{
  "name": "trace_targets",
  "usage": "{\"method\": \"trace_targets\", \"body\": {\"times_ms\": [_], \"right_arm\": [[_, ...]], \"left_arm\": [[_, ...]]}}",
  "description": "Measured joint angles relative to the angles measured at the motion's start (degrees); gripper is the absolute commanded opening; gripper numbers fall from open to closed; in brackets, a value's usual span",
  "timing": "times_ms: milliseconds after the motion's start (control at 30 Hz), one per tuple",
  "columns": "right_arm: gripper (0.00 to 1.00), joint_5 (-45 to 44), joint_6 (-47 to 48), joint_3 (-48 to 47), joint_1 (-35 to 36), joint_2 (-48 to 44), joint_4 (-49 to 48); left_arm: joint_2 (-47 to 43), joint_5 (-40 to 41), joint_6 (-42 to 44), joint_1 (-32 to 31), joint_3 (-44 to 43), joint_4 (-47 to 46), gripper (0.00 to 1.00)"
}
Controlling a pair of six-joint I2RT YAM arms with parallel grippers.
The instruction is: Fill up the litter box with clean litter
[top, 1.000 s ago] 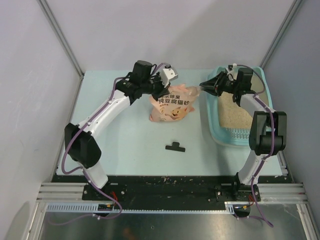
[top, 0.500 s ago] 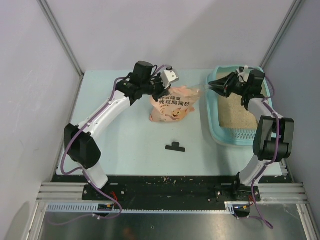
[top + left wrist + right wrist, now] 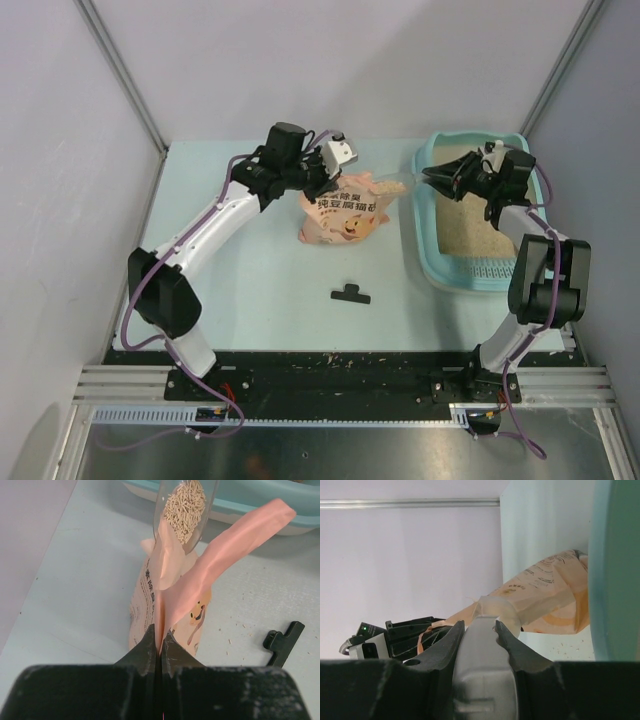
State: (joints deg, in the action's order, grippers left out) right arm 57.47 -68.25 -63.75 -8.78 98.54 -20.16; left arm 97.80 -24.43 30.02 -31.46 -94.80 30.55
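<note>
The teal litter box (image 3: 431, 262) lies at the right with beige clean litter (image 3: 463, 226) spread over its floor; its rim also shows in the left wrist view (image 3: 250, 496) and the right wrist view (image 3: 615, 570). My right gripper (image 3: 437, 176) (image 3: 479, 627) is shut on the handle of a clear scoop (image 3: 398, 186) (image 3: 481, 650). The scoop's bowl (image 3: 185, 505) holds litter and hangs over the bag's mouth, just left of the box. My left gripper (image 3: 323, 186) (image 3: 160, 640) is shut on the top edge of the peach-pink bag (image 3: 345, 215) (image 3: 172, 592), holding it upright.
A small black clip (image 3: 350, 293) (image 3: 284, 641) lies on the table in front of the bag. Stray granules dot the table near the bag. Grey walls close in the table at left, back and right.
My right gripper has drawn back to the right from the bag's mouth toward the litter box, bringing the loaded scoop with it. The left gripper and the bag have stayed put.
</note>
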Motion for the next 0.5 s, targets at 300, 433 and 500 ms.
{"method": "trace_targets", "body": {"times_ms": [300, 433, 500], "right_arm": [[0.00, 0.90, -1.62, 0.02, -3.08, 0.24, -2.78], [0.00, 0.90, -0.11, 0.02, -6.82, -1.68, -0.37], [0.00, 0.76, 1.05, 0.02, -9.33, -3.26, 1.09]], "left_arm": [[0.00, 0.22, 0.50, 0.02, 0.00, 0.00, 0.00], [0.02, 0.24, 0.96, 0.07, -0.02, 0.00, 0.00], [0.02, 0.22, 1.05, 0.09, -0.04, 0.00, 0.00]]}}
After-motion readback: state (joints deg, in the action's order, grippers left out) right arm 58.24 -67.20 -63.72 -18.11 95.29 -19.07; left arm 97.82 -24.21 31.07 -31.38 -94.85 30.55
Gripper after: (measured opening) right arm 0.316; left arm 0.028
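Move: The right hand, with the loaded scoop pointing left to the bag mouth, has the middle of the litter box about 16 cm to its right, level in reach and some 18 cm below. The litter bag stands about 17 cm to this hand's left, 3 cm back and 14 cm lower; the black clip lies about 15 cm left, 18 cm back and 22 cm down. From the left hand, the box is roughly 37 cm right, 4 cm ahead and 20 cm below. Rightward, slowly at first and then faster, the right hand draws the loaded scoop about 7 cm away from the bag's mouth towards the middle of the litter box, rising some 2 cm and turning a little clockwise, its fingers keeping hold of the handle. The left hand stays put, still pinching the top edge of the bag. ##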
